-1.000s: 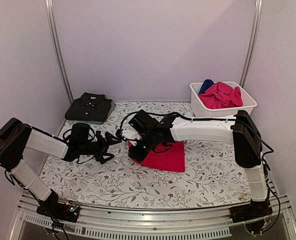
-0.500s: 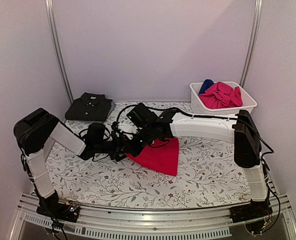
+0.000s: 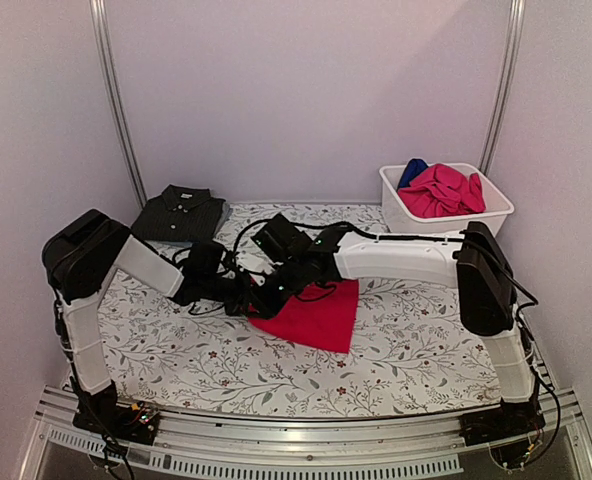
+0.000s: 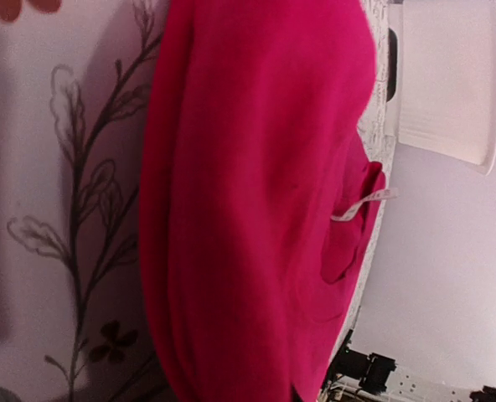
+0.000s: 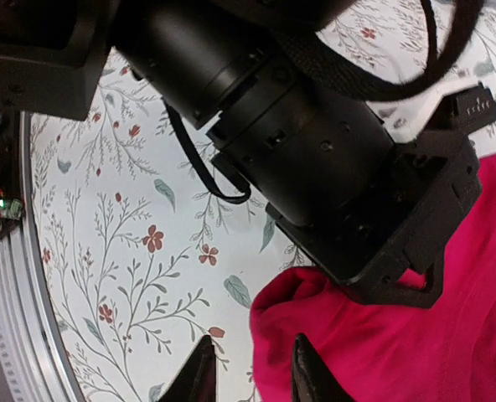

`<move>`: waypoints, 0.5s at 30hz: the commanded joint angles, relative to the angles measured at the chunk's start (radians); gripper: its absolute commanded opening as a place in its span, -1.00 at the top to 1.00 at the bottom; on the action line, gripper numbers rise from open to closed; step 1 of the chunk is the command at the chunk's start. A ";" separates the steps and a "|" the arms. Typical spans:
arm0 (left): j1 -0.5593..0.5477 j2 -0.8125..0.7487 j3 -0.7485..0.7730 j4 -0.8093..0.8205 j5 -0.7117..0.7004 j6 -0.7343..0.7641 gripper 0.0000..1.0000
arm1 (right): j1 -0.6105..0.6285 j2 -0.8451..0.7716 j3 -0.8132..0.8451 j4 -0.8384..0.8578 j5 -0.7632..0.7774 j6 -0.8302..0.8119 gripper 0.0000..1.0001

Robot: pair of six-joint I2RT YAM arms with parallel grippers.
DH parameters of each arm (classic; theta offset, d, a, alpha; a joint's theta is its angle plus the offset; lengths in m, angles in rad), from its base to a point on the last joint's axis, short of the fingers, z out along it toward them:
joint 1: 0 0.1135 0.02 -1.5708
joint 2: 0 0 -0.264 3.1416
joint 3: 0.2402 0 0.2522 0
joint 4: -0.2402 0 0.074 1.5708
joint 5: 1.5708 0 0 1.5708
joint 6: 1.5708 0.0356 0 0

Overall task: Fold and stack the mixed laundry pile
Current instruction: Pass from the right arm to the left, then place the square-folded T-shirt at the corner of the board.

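The red tee [image 3: 316, 315] lies mid-table on the floral cloth, and it fills the left wrist view [image 4: 256, 209]. My left gripper [image 3: 248, 297] sits at the tee's left edge, shut on a bunched fold of it; its fingers are hidden, but its black body [image 5: 382, 226] presses into the red cloth. My right gripper [image 5: 250, 373] hovers just beside it, open, one fingertip [image 5: 305, 368] over the tee and the other over the table. A folded charcoal polo [image 3: 179, 215] lies at the back left. A magenta garment [image 3: 441, 190] and a blue one [image 3: 412, 170] are heaped in the tub.
The white tub [image 3: 496, 215] stands at the back right corner. The floral cloth [image 3: 176, 350] covers the table. The two arms cross close together over the middle, with cables looping between them. Metal rails run along the near edge [image 3: 306, 430].
My left arm has swung right to the tee's left edge and shut there. My right gripper has opened and released the tee, which has settled lower.
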 commanded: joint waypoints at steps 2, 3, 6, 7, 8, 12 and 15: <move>0.033 0.029 0.287 -0.534 -0.103 0.401 1.00 | -0.060 -0.167 -0.129 0.057 -0.005 0.061 0.02; 0.041 0.043 0.342 -0.611 -0.133 0.458 1.00 | -0.073 -0.189 -0.155 0.064 -0.009 0.069 -0.08; 0.073 0.089 0.497 -0.790 -0.210 0.613 1.00 | -0.104 -0.282 -0.254 0.093 0.023 0.086 -0.50; 0.084 0.103 0.553 -0.848 -0.244 0.659 1.00 | -0.114 -0.313 -0.281 0.103 0.041 0.090 -0.60; 0.094 0.117 0.604 -0.892 -0.278 0.717 1.00 | -0.126 -0.335 -0.303 0.109 0.061 0.096 -0.69; 0.132 0.160 0.784 -1.016 -0.387 0.855 1.00 | -0.179 -0.439 -0.374 0.120 0.117 0.128 -0.98; 0.154 0.195 0.909 -1.084 -0.474 0.940 1.00 | -0.229 -0.509 -0.441 0.159 0.121 0.142 -0.98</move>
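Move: The pink folded shirt hangs bunched in the left fingers, its middle about 14 cm to that hand's right, 3 cm nearer the base and 3 cm lower. The dark folded shirt, where the stack lies, is some 24 cm ahead of the left hand, 15 cm to its left and a little below. From the right hand, the pink shirt's middle is about 10 cm right, 3 cm back and 5 cm down; the white bin stands roughly 25 cm ahead and 45 cm right, about level. The pink shirt, its left edge still pinched in the shut left fingers, is carried about 14 cm forward, at first straight and then also leftward, rising a little towards the dark shirt, while the wrist rolls until those fingers point steeply down. The right fingers, already parting, spread wide and let go, and that hand backs off some 12 cm to the right, then also up and forward. ##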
